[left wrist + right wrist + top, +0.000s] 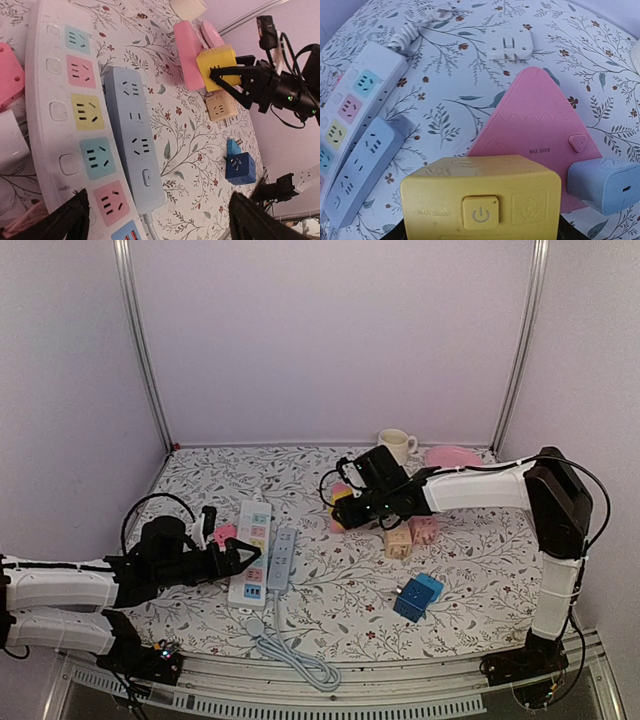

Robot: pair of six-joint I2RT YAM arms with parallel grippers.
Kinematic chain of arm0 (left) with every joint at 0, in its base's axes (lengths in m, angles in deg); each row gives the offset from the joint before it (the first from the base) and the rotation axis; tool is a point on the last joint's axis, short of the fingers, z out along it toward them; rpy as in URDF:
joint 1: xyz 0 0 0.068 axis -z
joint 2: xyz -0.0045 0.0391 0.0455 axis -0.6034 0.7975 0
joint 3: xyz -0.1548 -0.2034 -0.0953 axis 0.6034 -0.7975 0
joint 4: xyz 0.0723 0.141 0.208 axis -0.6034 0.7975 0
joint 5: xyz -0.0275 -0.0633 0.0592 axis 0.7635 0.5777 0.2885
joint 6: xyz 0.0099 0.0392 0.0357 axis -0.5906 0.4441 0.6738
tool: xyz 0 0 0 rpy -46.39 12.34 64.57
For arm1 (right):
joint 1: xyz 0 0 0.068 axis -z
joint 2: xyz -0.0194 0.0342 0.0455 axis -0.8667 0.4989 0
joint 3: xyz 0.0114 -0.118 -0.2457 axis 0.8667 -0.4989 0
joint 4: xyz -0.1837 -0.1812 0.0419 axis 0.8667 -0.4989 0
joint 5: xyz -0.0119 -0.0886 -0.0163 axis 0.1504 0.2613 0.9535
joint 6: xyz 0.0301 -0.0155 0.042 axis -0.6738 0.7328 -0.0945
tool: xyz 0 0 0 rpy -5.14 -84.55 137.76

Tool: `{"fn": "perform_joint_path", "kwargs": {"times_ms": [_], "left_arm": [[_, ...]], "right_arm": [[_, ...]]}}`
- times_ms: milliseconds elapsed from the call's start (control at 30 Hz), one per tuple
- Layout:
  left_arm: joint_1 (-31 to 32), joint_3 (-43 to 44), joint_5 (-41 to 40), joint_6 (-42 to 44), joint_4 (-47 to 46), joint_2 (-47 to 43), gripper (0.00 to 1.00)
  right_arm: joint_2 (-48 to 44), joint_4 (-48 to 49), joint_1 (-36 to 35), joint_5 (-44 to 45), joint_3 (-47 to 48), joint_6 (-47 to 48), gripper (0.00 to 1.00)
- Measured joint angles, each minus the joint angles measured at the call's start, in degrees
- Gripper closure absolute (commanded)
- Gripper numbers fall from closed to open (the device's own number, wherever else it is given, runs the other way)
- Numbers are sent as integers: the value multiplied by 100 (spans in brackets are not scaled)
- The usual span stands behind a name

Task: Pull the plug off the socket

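Note:
A yellow cube plug with a power button fills the bottom of the right wrist view. It rests against a pink triangular socket; its prongs are hidden. My right gripper is shut on the yellow cube, one black finger on each side, as the left wrist view shows. A pale blue plug sits at the pink socket's right edge. My left gripper hangs open and holds nothing, over the near end of a white power strip and a blue-grey strip.
A blue cube adapter, a cream cube and a pink cube lie right of centre. A white adapter lies beyond the pink socket. A cup and a pink plate stand at the back. A white cable trails to the front edge.

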Motion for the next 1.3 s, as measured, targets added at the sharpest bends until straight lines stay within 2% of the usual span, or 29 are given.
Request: {"fn": "perform_joint_path", "kwargs": {"times_ms": [433,700,867,967,1300], "left_arm": [[437,103,138,-820,-1351,1456,10],[857,837,66,-1191,-1650,2339,18],[1027,1088,-7,-1305,-1827,2717,27],[1156,1187,-33,-1368,-1871,2931,32],[1456,1193,-201,-1480,-2033,3316,41]], "right_arm": [[-1762,1742,-1239,-101,-2708,-55,96],[-1843,2205,-2081,310,-2889,4,96],[-1845,2317,-2393,660,-2920,-15,96],[-1845,2422,-2507,782,-3003,-76,96],[-1840,2822,-3016,953,-3307,-396,96]]}}
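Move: My right hand already grips the yellow plug, with the pink triangular socket on it some 3 cm beneath, 2 cm ahead and 2 cm left. From my left hand, empty and open, that socket lies about 16 cm ahead, 17 cm right and 4 cm lower. The grey strip's middle is 4 cm ahead, 6 cm right and 9 cm below it. From my right hand the beige plug sits 4 cm back, 11 cm right and 5 cm below. I keep my right hand's grip on the yellow plug and sweep it back about 23 cm and somewhat left, turning it counter-clockwise some 20 degrees as I bring the pink socket to my left hand. My left hand reaches about 12 cm right over the grey strip to meet it, sinks a little and partly closes its fingers around the socket's corner. ##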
